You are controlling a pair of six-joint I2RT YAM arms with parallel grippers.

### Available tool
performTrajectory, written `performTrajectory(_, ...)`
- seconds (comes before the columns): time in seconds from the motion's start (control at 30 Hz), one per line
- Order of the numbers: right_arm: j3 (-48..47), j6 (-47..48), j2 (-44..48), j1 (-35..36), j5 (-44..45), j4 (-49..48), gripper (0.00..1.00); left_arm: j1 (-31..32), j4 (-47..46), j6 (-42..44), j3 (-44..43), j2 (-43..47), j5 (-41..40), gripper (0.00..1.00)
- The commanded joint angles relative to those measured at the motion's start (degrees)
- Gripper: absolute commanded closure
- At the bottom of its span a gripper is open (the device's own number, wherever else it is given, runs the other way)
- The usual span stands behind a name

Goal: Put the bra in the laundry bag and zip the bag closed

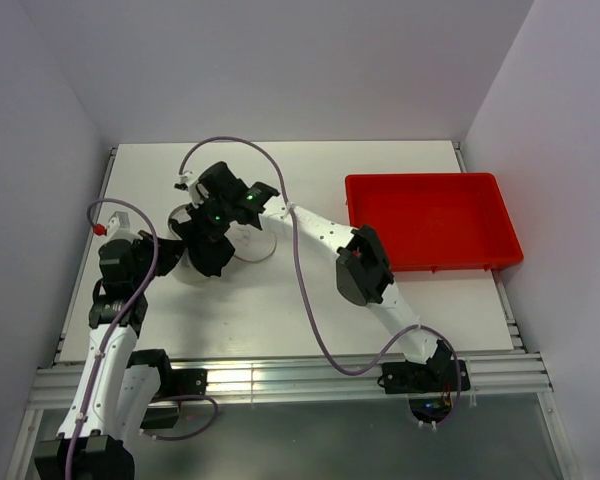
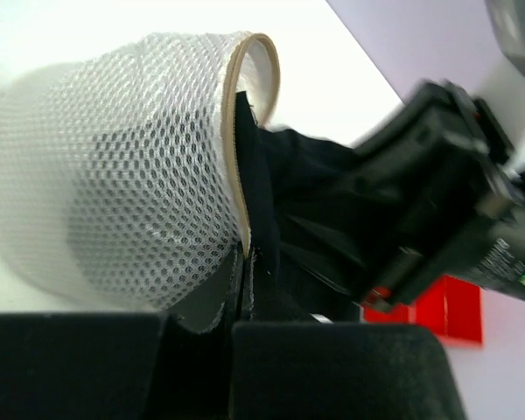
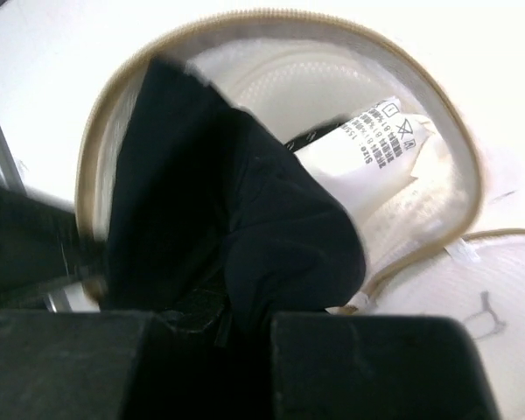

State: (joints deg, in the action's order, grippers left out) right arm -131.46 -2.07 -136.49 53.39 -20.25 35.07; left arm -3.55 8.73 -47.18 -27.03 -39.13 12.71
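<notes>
The laundry bag (image 2: 114, 175) is a white mesh cylinder standing upright with its tan zip rim (image 3: 289, 19) open. My left gripper (image 2: 242, 267) is shut on the bag's rim at the near edge. The black bra (image 3: 245, 219) sits bunched in the mouth, partly inside, with a white care label (image 3: 367, 149) behind it. My right gripper (image 3: 236, 319) is shut on the bra's fabric and presses into the opening; it looms dark at the right of the left wrist view (image 2: 437, 201). The round lid (image 3: 499, 289) hangs open at the bag's side. From above, both grippers (image 1: 220, 215) cover the bag (image 1: 255, 245).
A red rectangular bin (image 1: 430, 220) stands at the table's right rear; a corner of it (image 2: 451, 311) shows behind the right gripper. The white table (image 1: 280, 310) ends at a metal rail near the arm bases. Grey walls close in left, right and behind.
</notes>
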Motion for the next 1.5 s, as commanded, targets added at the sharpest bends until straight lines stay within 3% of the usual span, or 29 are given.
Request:
performTrajectory(0.0, 3.5, -7.0, 0.1, 1.7, 1.9, -8.3, 1.0, 0.6, -8.2, -0.7, 1.3, 0.2, 10.9, 1.0)
performTrajectory(0.17, 15.2, -22.9, 6.9, 1.5, 8.8, -27.3, 1.0, 1.0, -8.1, -2.2, 4.1, 0.5, 16.8, 1.0)
performTrajectory(0.4, 22.5, -38.5, 12.8, -1.0, 18.0, -37.6, 1.0, 2.0, -3.8, -1.3, 4.9, 2.0, 18.1, 1.0)
performTrajectory(0.8, 33.5, -42.4, 22.0, -4.0, 16.0, -45.1, 1.0, 2.9, -1.4, 1.2, 1.9, 0.2, 19.2, 1.0)
performTrajectory(0.93, 41.6, -41.3, 28.0, -4.2, 17.0, -47.1, 1.0, 3.0, -3.4, 1.0, 1.3, -2.3, 20.2, 1.0)
performTrajectory(1.03, 49.8, -40.9, 34.7, -4.3, 17.9, -48.8, 1.0, 6.9, -7.3, -0.4, 0.8, -4.8, 20.7, 1.0)
performTrajectory(1.23, 62.8, -43.0, 46.8, -4.9, 19.3, -52.6, 1.0, 23.7, -16.5, -2.8, -2.9, -13.8, 18.2, 1.0)
performTrajectory(1.33, 65.3, -40.7, 49.5, -4.3, 19.6, -49.1, 1.0, 27.9, -19.9, -3.6, -1.2, -12.4, 15.6, 1.0)
performTrajectory(1.47, 66.9, -38.6, 45.8, -3.6, 16.5, -47.7, 1.0, 28.0, -15.6, -3.9, 3.0, -2.5, 7.4, 1.0)
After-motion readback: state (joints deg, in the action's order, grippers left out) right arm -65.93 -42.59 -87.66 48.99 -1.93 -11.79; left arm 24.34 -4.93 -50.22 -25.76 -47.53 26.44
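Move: The left hand's shut fingers already pinch the near-left rim of the laundry bag, whose middle is about 5 cm ahead, 3 cm to the right and 7 cm below. The bra sits some 5 cm to its right and 2 cm ahead. From the right hand, which holds the bra, the bag's middle is roughly 1 cm ahead, 3 cm left and 8 cm below; the open lid is some 11 cm right, 2 cm ahead and 11 cm down. Dipping about 3 cm at the bag mouth, the right hand edges forward, then climbs and draws back to the right, ending some 12 cm higher and 13 cm farther right, fingers turned clockwise and levelled, still gripping the bra. The left hand, still pinching the rim, swings right about 17 cm and somewhat back, quickest late on, turning some 40 degrees clockwise and dragging the bag along. ##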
